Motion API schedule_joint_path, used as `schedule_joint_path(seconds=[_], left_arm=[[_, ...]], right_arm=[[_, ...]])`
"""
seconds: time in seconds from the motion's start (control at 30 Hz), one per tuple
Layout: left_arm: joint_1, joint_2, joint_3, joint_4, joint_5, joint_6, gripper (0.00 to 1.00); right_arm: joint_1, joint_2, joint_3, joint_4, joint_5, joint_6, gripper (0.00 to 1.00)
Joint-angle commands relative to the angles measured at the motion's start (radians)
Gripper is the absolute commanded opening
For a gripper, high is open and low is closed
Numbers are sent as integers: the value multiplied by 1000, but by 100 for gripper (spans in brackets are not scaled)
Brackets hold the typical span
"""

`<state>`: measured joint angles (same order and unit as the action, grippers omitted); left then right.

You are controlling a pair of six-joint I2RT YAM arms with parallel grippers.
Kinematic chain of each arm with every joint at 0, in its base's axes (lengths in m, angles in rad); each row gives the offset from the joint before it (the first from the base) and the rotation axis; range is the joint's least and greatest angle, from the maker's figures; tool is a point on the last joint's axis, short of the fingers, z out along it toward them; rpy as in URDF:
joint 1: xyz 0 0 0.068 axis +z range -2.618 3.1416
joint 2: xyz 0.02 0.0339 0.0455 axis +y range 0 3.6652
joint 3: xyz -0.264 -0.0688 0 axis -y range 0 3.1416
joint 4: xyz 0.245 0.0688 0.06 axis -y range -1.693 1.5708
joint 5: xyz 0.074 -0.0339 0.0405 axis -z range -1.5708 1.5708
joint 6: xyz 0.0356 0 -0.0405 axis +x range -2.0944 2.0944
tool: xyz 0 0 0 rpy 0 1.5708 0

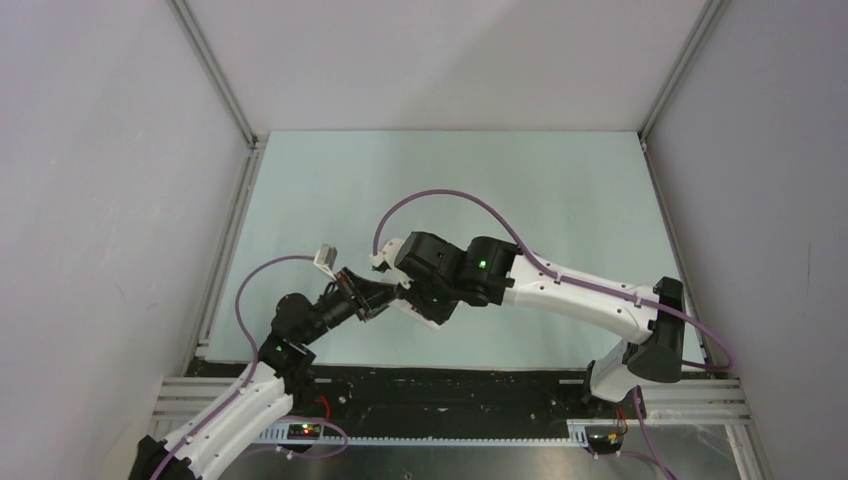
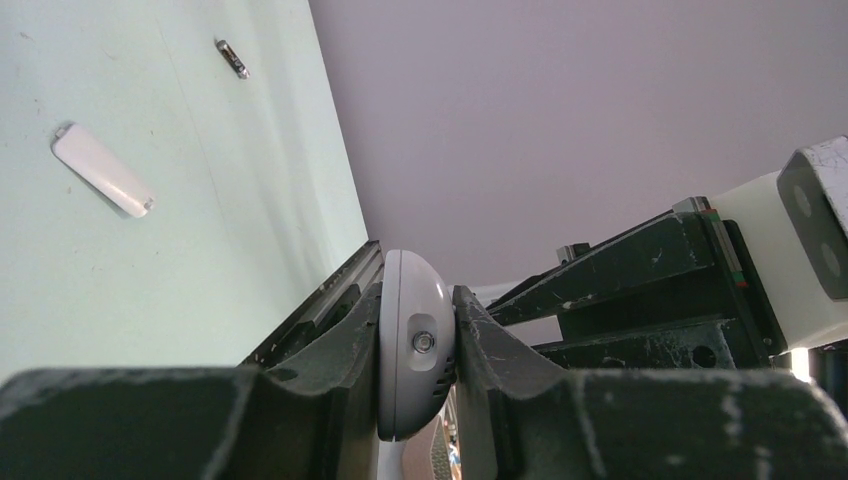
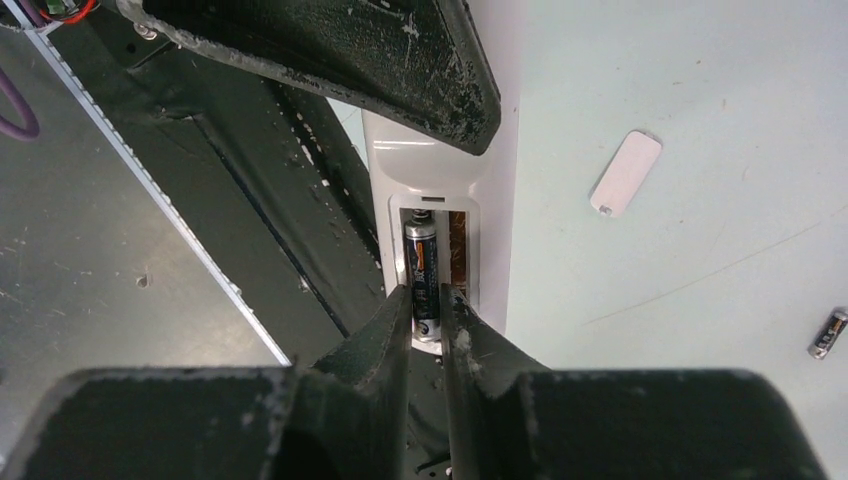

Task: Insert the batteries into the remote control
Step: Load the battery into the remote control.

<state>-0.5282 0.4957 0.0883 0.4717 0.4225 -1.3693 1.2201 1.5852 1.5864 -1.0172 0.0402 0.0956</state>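
Observation:
My left gripper (image 2: 415, 300) is shut on the white remote control (image 2: 410, 350), holding it edge-up above the table. In the right wrist view the remote control (image 3: 495, 200) shows its open battery bay, with one dark battery (image 3: 422, 260) lying in the left slot. The right slot shows only copper contacts. My right gripper (image 3: 428, 300) stands at that battery's near end, its fingertips a narrow gap apart on either side of it. A second battery (image 3: 827, 333) lies on the table, and in the left wrist view this battery (image 2: 232, 58) lies far off. Both grippers (image 1: 390, 293) meet in the top view.
The small white cover (image 3: 626, 173) lies flat on the pale green mat; in the left wrist view the cover (image 2: 102, 170) sits at the upper left. A black rail and a grey metal plate (image 3: 100, 250) run along the table's near edge. Grey walls enclose the table (image 1: 500, 190).

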Motion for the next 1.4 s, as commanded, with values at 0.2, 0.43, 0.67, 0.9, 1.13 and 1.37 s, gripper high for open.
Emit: schedule_joint_path(seconds=[0.2,0.43,0.67,0.9,1.13,1.37], left_arm=[[-5,-19,49,65,18,-9,0],[-4,-19,42,64,17,-14,0],[-4,-15,32,64,10,-24,0],[-3,-5,25,64,8,-35,0],[-4,-5,26,64,-1,-60,0],[-4,-2,52,64,0,-99,0]], right_arm=[[-7,13,40,29,-13,-20,29],[-8,1,38,40,-18,-16,38],[2,-38,37,80,6,-14,48],[11,-102,8,151,83,-13,52],[17,-220,-73,271,177,83,55],[32,-435,-268,379,326,334,67]])
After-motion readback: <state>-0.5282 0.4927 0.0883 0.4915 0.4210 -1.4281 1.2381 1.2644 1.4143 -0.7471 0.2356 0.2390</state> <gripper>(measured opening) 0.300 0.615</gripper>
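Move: The right hand's open fingertips straddle the loaded battery, its middle about 1 cm forward, left and below. The loose battery lies on the table some 22 cm ahead of the right hand, 23 cm to its right and 20 cm down; the white cover is also on the table, about 12 cm ahead and 8 cm right. From the left hand, still gripping the remote, the loose battery is roughly 18 cm forward, 29 cm right and 20 cm down. Easing about 1.5 cm to the left, low over the compartment, the right hand spreads its fingers off the loaded battery, then lifts clear faster and faster, about 8 cm up, swinging back some 3 cm to the right as the fingers tilt outward to the left by 25–30 degrees. The left hand keeps its grip on the remote and stays almost in place. ##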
